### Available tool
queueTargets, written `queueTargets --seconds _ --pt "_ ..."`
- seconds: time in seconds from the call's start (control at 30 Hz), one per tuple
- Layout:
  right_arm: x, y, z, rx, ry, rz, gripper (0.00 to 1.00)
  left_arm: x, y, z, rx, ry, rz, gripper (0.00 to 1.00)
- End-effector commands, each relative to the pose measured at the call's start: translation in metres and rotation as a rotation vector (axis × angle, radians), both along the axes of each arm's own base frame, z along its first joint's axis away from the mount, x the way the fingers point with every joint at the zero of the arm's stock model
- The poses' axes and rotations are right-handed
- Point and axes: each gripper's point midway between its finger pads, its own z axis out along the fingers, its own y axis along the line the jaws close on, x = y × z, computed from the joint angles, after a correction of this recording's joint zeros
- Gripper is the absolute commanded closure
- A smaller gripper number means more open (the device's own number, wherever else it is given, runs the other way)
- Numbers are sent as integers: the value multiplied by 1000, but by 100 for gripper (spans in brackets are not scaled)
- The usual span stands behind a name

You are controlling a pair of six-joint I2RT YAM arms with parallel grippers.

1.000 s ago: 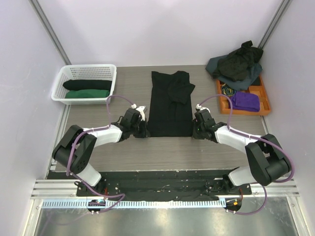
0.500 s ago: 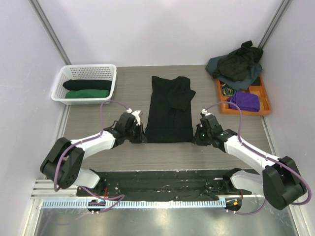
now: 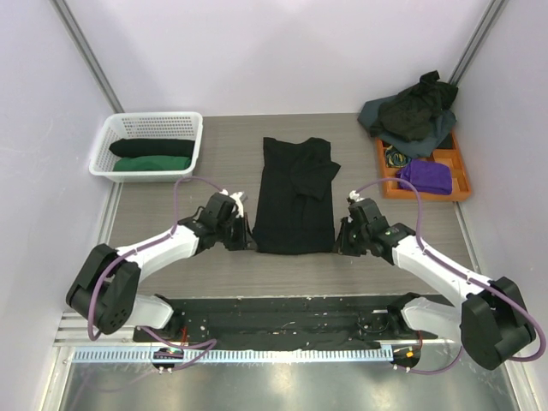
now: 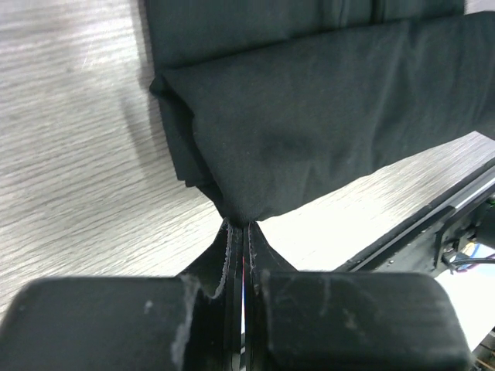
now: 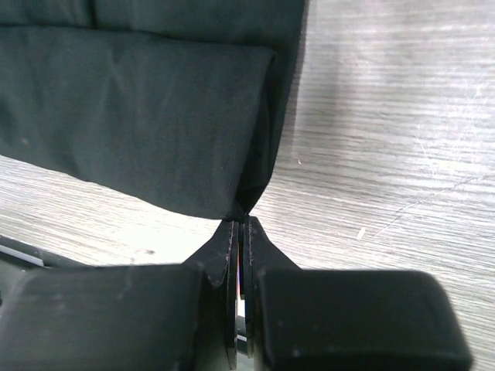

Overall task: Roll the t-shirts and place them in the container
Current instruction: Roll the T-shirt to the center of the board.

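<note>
A plain black t-shirt (image 3: 295,193) lies folded into a long strip down the middle of the table, sleeves folded in. My left gripper (image 3: 246,242) is shut on its near left corner, and my right gripper (image 3: 339,244) is shut on its near right corner. The near hem is lifted and doubled over. In the left wrist view the black cloth (image 4: 309,116) rises from the closed gripper (image 4: 245,226). In the right wrist view the cloth (image 5: 139,116) meets the closed gripper (image 5: 241,219) in the same way.
A white lattice basket (image 3: 116,137) at the back left holds a black and a green rolled shirt (image 3: 154,163). At the back right an orange tray (image 3: 462,175) holds a purple cloth (image 3: 426,175), with a pile of dark shirts (image 3: 415,111) behind it.
Both grippers have moved toward the near edge, dragging the black t-shirt with them by its near corners. The grips are unchanged.
</note>
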Motion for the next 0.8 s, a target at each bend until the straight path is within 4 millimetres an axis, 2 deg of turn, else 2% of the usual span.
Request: queueTargets --seconds 0.0,0.3,0.5,0.77 --pt "21 11 25 27 -54 3 99 9 -9 19 -25 1 7 99" --pt "49 16 34 26 -41 10 99 36 -15 35 -43 21 39 98" --pt "70 5 39 54 -32 -22 99 60 -16 45 -120 15 89 98" --pt "96 -8 29 59 5 -68 99 87 -21 34 -162 52 132 98"
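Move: Each gripper already pinches its end of the T-shirt's near rolled edge, 3-4 cm above the board. From the left gripper, the flat T-shirt's middle lies about 17 cm ahead and 10 cm right; the white basket is some 30 cm ahead and 27 cm left. From the right gripper, that middle is about 18 cm ahead and 11 cm left, the folded sleeve 23 cm ahead and 6 cm left, and the purple cloth 23 cm ahead and 22 cm right. Keep both grippers shut on the two ends of the near edge and carry them forward together over the T-shirt's flat part, the left some 6 cm, the right 7 or 8. Rise about 2.5 cm on the way, then begin to sink slightly at the end; let the left wrist turn some 10 degrees. ##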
